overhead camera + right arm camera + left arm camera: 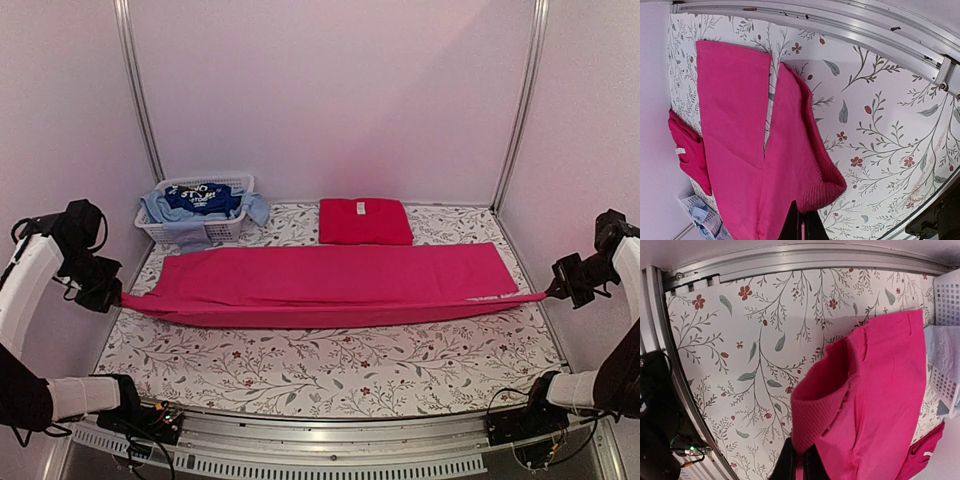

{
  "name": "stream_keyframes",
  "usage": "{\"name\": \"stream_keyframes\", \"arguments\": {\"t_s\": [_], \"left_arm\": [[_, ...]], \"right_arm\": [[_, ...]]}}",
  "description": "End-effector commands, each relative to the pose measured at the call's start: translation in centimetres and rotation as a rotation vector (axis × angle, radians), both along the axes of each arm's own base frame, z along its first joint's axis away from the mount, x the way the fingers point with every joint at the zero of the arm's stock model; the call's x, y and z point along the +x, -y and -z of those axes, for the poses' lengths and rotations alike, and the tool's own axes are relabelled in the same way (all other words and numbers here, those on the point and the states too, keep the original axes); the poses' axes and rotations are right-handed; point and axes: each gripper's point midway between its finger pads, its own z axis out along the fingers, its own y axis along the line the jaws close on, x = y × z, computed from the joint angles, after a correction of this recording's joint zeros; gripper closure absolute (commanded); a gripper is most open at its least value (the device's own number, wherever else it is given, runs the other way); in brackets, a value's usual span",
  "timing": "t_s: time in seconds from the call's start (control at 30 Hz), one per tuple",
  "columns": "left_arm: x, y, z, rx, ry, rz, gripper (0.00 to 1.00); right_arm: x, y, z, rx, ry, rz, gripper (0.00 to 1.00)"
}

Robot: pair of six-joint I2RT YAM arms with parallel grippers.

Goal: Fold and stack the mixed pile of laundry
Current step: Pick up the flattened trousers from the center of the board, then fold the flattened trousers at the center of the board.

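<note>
A long pink-magenta garment (330, 285) lies stretched across the floral table, folded lengthwise, its two ends lifted off the surface. My left gripper (118, 298) is shut on its left end, a ribbed hem (812, 415) pinched between the black fingers (785, 465). My right gripper (548, 294) is shut on the right end, where a ribbed cuff (827, 187) sits above the fingers (792, 225). A folded red garment (364, 221) lies behind it. The rest of the laundry pile, light blue cloths (165, 208) and a dark blue white-printed piece (203, 197), sits in the basket.
The white slatted basket (218, 230) stands at the back left corner, also seen in the left wrist view as a white basket (947, 295). A metal rail (330, 440) runs along the table's near edge. Frame posts (520, 100) rise at the back.
</note>
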Motion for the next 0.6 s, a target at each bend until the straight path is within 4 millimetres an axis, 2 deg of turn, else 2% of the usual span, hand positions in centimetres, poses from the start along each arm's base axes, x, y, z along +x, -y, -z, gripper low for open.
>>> {"name": "stream_keyframes", "arguments": {"t_s": [0.0, 0.1, 0.17, 0.23, 0.37, 0.57], "left_arm": [[-2.1, -2.0, -2.8, 0.095, -0.016, -0.048, 1.00], [-2.1, -1.9, -3.8, 0.082, 0.033, -0.037, 1.00], [-2.1, -1.7, -3.7, 0.063, 0.037, -0.042, 1.00], [-1.2, -1.7, -3.3, 0.054, 0.033, -0.030, 1.00], [2.5, -2.4, -3.0, 0.068, 0.067, 0.014, 1.00], [8.0, -4.1, -3.5, 0.124, 0.120, 0.060, 1.00]], "right_arm": [[-1.0, 1.5, -3.1, -0.084, -0.001, 0.053, 1.00], [-1.3, 1.7, -4.2, -0.076, 0.011, 0.053, 1.00], [-0.5, 1.8, -4.8, -0.073, 0.046, 0.045, 1.00], [0.7, 2.1, -4.9, -0.066, 0.072, 0.041, 1.00], [4.5, 3.1, -4.3, -0.022, 0.144, 0.018, 1.00], [11.5, 5.4, -4.4, -0.006, 0.227, -0.022, 1.00]]}}
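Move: The trousers' far half, still flat on the board, has its middle about 18 cm ahead of the left hand, 48 cm to its right and 15 cm below; from the right hand it is roughly 16 cm ahead, 44 cm left and 14 cm down. The folded red garment lies some 33 cm ahead and 57 cm right of the left hand, and the basket about 33 cm ahead, 11 cm right and 8 cm lower. The trousers' near edge, already pinched at both ends and stretched between the two hands, is lifted another 3 to 4 cm, the left hand easing back slightly. Then both hands swing it forward about 5 cm towards the far half, quickening and dipping some 2 cm, with fingers kept shut and the wrists nearly unturned. ##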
